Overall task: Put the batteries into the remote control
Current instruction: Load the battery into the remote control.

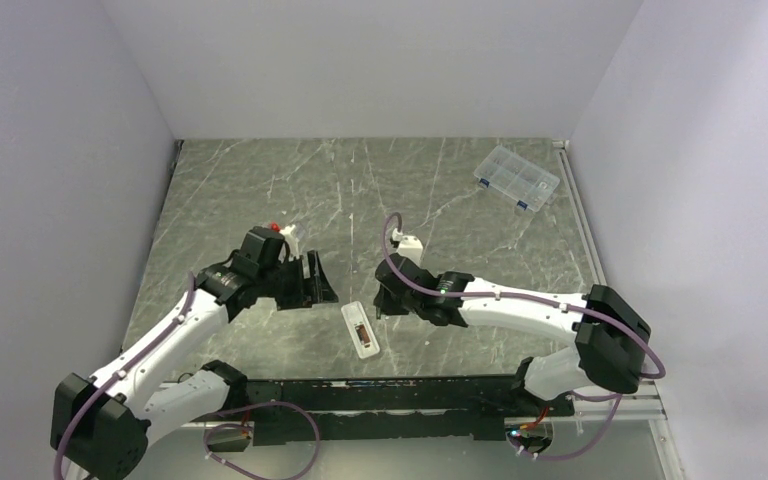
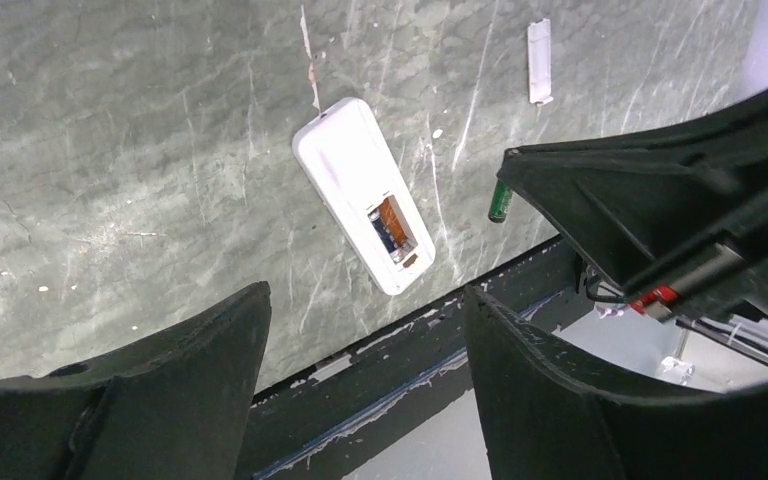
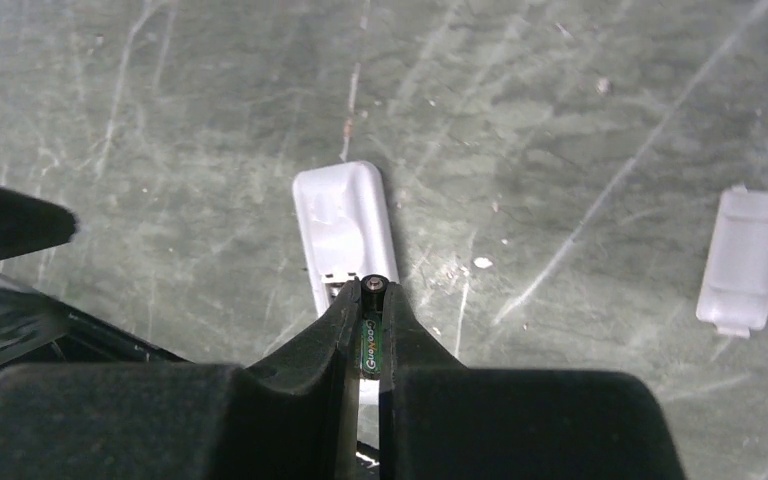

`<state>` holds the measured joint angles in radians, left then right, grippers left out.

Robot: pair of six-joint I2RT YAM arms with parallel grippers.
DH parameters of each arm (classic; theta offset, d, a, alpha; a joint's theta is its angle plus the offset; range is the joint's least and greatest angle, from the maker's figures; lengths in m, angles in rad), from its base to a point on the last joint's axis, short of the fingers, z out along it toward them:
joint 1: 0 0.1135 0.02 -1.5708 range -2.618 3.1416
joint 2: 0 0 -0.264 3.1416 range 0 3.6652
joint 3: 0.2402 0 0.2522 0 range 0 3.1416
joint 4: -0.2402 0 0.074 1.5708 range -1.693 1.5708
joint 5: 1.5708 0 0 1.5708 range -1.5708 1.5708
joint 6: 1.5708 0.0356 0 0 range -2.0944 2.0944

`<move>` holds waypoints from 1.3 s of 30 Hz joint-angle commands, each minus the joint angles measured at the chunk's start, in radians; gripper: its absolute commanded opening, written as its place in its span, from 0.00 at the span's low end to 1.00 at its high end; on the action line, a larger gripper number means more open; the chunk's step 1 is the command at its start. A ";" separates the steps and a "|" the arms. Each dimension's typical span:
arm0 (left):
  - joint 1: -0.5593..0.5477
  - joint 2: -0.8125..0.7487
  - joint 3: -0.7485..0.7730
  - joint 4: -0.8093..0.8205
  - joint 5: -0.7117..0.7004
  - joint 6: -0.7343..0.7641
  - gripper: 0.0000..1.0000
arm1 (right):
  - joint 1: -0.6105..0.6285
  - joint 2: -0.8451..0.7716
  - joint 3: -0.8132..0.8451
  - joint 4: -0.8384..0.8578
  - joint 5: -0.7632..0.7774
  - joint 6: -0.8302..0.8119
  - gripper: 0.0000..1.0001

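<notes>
The white remote control (image 1: 361,329) lies face down near the table's front edge. Its battery compartment (image 2: 392,226) is open, with a dark battery inside beside an orange contact. My right gripper (image 3: 372,290) is shut on a second dark green battery (image 3: 371,338), held lengthwise between the fingers, its tip in the air to the right of the remote. From the left wrist, that battery's (image 2: 500,203) green end pokes out of the right gripper (image 1: 388,298), to the right of the remote (image 2: 350,175). Left of the remote, my left gripper (image 1: 320,282) hangs open and empty.
The loose white battery cover (image 3: 747,258) lies flat on the table, to the right of the remote in the right wrist view, and farther off (image 2: 539,60) in the left wrist view. A clear compartmented box (image 1: 516,180) sits at the back right. The black front rail (image 2: 440,340) runs just below the remote.
</notes>
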<state>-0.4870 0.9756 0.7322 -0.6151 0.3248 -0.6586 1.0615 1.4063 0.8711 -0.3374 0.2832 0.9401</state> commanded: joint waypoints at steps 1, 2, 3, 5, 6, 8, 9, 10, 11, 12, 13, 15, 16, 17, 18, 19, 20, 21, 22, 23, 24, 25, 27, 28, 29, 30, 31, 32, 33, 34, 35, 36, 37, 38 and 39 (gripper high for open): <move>-0.002 0.021 -0.029 0.077 0.011 -0.037 0.75 | 0.011 -0.028 -0.008 0.147 -0.021 -0.129 0.00; -0.002 0.023 -0.035 0.078 0.011 -0.042 0.75 | 0.012 -0.026 -0.007 0.160 -0.026 -0.150 0.00; -0.002 0.026 -0.042 0.081 0.012 -0.046 0.74 | 0.013 -0.024 -0.007 0.173 -0.030 -0.163 0.00; -0.002 0.027 -0.053 0.088 0.013 -0.055 0.74 | 0.014 -0.019 -0.009 0.202 -0.043 -0.188 0.00; -0.002 0.029 -0.056 0.091 0.013 -0.058 0.74 | 0.016 -0.015 -0.011 0.218 -0.052 -0.199 0.00; -0.002 0.035 -0.061 0.098 0.014 -0.066 0.74 | 0.017 -0.006 -0.018 0.257 -0.074 -0.218 0.00; -0.002 0.038 -0.062 0.099 0.016 -0.068 0.74 | 0.018 -0.001 -0.022 0.271 -0.085 -0.228 0.00; -0.002 0.042 -0.062 0.102 0.016 -0.068 0.74 | 0.020 0.004 -0.027 0.284 -0.093 -0.238 0.00; -0.002 0.046 -0.062 0.104 0.017 -0.069 0.74 | 0.022 0.009 -0.032 0.296 -0.099 -0.245 0.00; -0.002 0.048 -0.063 0.104 0.017 -0.069 0.74 | 0.024 0.015 -0.038 0.306 -0.105 -0.252 0.00; -0.002 0.049 -0.064 0.104 0.018 -0.069 0.74 | 0.025 0.021 -0.043 0.318 -0.110 -0.257 0.00; -0.002 0.051 -0.069 0.107 0.017 -0.069 0.73 | 0.027 0.030 -0.052 0.332 -0.119 -0.268 0.00; -0.002 0.052 -0.071 0.112 0.019 -0.071 0.73 | 0.030 0.033 -0.059 0.333 -0.120 -0.274 0.00; -0.002 0.055 -0.072 0.116 0.020 -0.071 0.73 | 0.033 0.036 -0.065 0.359 -0.121 -0.279 0.00; -0.002 0.060 -0.073 0.122 0.021 -0.072 0.73 | 0.034 0.041 -0.069 0.369 -0.121 -0.284 0.00; -0.002 0.067 -0.071 0.127 0.024 -0.072 0.73 | 0.036 0.048 -0.072 0.376 -0.121 -0.290 0.00; -0.001 0.074 -0.069 0.132 0.028 -0.072 0.73 | 0.038 0.054 -0.075 0.380 -0.119 -0.293 0.00; -0.002 0.085 -0.068 0.135 0.033 -0.070 0.73 | 0.040 0.060 -0.078 0.382 -0.116 -0.296 0.00; -0.002 0.094 -0.065 0.137 0.035 -0.069 0.73 | 0.043 0.065 -0.080 0.386 -0.115 -0.298 0.00; -0.002 0.100 -0.062 0.138 0.037 -0.067 0.73 | 0.048 0.070 -0.083 0.388 -0.113 -0.300 0.00; -0.002 0.104 -0.062 0.138 0.037 -0.064 0.73 | 0.051 0.074 -0.084 0.390 -0.107 -0.302 0.00; -0.003 0.107 -0.062 0.139 0.036 -0.063 0.73 | 0.055 0.078 -0.088 0.395 -0.104 -0.303 0.00; -0.002 0.112 -0.065 0.140 0.037 -0.064 0.73 | 0.063 0.085 -0.092 0.398 -0.093 -0.302 0.00; -0.002 0.112 -0.065 0.140 0.038 -0.065 0.73 | 0.065 0.089 -0.092 0.398 -0.087 -0.301 0.00; -0.002 0.114 -0.066 0.140 0.038 -0.063 0.73 | 0.068 0.094 -0.093 0.398 -0.083 -0.299 0.00; -0.001 0.114 -0.066 0.140 0.038 -0.062 0.73 | 0.069 0.098 -0.094 0.401 -0.080 -0.298 0.00; -0.001 0.114 -0.066 0.139 0.039 -0.062 0.73 | 0.073 0.102 -0.096 0.404 -0.078 -0.296 0.00; -0.002 0.113 -0.066 0.137 0.039 -0.063 0.73 | 0.075 0.107 -0.096 0.405 -0.077 -0.295 0.00; -0.002 0.111 -0.066 0.136 0.039 -0.063 0.73 | 0.078 0.113 -0.097 0.406 -0.072 -0.294 0.00; -0.002 0.111 -0.066 0.135 0.039 -0.062 0.73 | 0.082 0.118 -0.098 0.406 -0.066 -0.293 0.00; -0.002 0.109 -0.066 0.135 0.039 -0.062 0.73 | 0.086 0.122 -0.098 0.406 -0.061 -0.293 0.00; -0.002 0.108 -0.065 0.134 0.039 -0.063 0.73 | 0.090 0.125 -0.099 0.406 -0.056 -0.292 0.00; -0.001 0.106 -0.065 0.133 0.038 -0.063 0.72 | 0.094 0.128 -0.099 0.406 -0.047 -0.291 0.00; -0.002 0.105 -0.066 0.132 0.037 -0.063 0.73 | 0.097 0.130 -0.100 0.406 -0.040 -0.291 0.00; -0.001 0.103 -0.066 0.132 0.038 -0.064 0.72 | 0.098 0.133 -0.100 0.404 -0.033 -0.291 0.00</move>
<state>-0.4870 1.0904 0.6655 -0.5117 0.3431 -0.7204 1.1473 1.5307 0.7776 0.0246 0.1982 0.6544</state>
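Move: The right hand already grips a battery; the remote's open battery compartment lies about 4 cm to this hand's left, 3 cm back and 7 cm below. The remote's middle is roughly 5 cm left and 2 cm back, and the loose battery cover lies some 10 cm right and 4 cm ahead, both about 7 to 8 cm down. From the open left hand the compartment is about 9 cm right, 3 cm back and 12 cm below. The right hand keeps its pinch on the battery and swings it left by about 5 cm over the remote's compartment, rising 2 cm first, then sinking 5 cm and easing back, while the wrist turns some 20 degrees counter-clockwise and the fingers tip up a little. Meanwhile the left hand, fingers still wide apart, comes down nearly 4 cm beside the remote without touching it, as the right brings the battery over the free side of the compartment, next to the battery already in there. ##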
